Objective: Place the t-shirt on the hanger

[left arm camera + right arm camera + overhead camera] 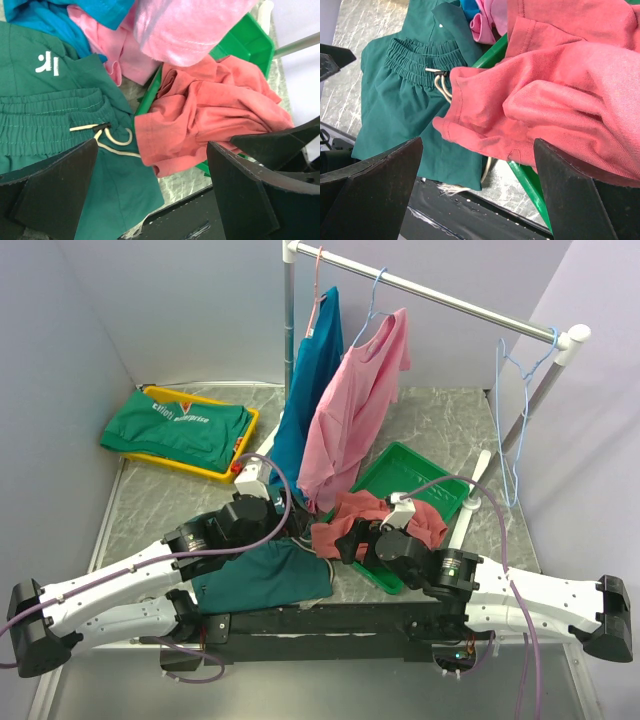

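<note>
The salmon-red t-shirt lies crumpled over the near edge of a green tray. It also shows in the left wrist view and the right wrist view. The light blue wire hanger hangs bare from the right end of the rail. My left gripper hovers just left of the shirt, open, with a hem corner below the gap. My right gripper stands open at the shirt's near edge, its gap above a folded hem. Neither gripper holds anything.
Dark green drawstring shorts lie at the near edge between the arms. A pink t-shirt and a teal one hang from the white rail. A yellow tray with a green garment sits at the back left.
</note>
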Robot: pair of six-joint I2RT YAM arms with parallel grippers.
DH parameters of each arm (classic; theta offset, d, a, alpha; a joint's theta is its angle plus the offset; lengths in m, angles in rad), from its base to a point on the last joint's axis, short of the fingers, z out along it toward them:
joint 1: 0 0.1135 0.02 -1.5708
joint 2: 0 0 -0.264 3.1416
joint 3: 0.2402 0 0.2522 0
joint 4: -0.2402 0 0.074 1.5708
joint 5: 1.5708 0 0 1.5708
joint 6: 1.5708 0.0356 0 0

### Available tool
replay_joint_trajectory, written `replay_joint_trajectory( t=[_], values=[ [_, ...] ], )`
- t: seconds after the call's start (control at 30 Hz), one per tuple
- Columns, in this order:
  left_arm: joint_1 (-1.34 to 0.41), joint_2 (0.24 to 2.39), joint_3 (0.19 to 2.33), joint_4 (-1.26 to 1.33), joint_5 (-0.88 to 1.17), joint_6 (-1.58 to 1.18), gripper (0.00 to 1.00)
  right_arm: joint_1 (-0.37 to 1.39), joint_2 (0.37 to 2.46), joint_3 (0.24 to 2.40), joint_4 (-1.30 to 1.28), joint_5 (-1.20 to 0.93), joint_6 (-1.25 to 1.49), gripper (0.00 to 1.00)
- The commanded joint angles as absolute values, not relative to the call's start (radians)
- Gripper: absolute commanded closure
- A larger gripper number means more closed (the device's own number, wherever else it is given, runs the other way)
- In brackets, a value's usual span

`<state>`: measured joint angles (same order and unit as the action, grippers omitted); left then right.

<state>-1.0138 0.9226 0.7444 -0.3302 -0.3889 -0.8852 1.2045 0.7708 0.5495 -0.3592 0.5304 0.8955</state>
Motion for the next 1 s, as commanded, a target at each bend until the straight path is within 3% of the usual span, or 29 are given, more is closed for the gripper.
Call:
replay_joint_trajectory(
  t=[0.0,0.37,0.77,0.97],
  values=[
    [-1.017,0.884,0.746,-0.267,-0.383,-0.888,0.03,1.210,0.764,0.554,-0.330,0.554,0.891,0.00],
    [-1.016,0.896,0.739,-0.331,-0.382,-0.988,0.04,1.210,0.764,0.548,-0.330,0.546,0.894,0.00],
    [-1.012,1.037,0.562,-0.502,-0.434,-1.725,0.04,1.210,0.744,0.529,-0.322,0.508,0.861,0.00],
    [-0.856,0.963,0.381,-0.474,-0.404,-1.798,0.04,1.210,0.689,0.512,-0.307,0.502,0.845,0.00]
  ],
)
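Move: The green shorts on the table are the left hand's goal: their middle lies about 9 cm left, 3 cm back and some 16 cm below it. The hem of the hanging pink shirt is roughly 9 cm ahead and 5 cm right. The salmon cloth lies around 18 cm right and 3 cm ahead, 14 cm lower. From the right hand, the shorts are about 20 cm left, 1 cm ahead and 12 cm below. Down, and less so to its left and slightly back, the left hand drops some 15 cm towards the green shorts, after first hanging nearly still beside the pink shirt's hem. As it sinks, the wrist turns counter-clockwise and tips, so the fingers, wide open, swing from forward-right to steeply down. They arrive close over the fabric beside the waistband; contact can't be made out. ##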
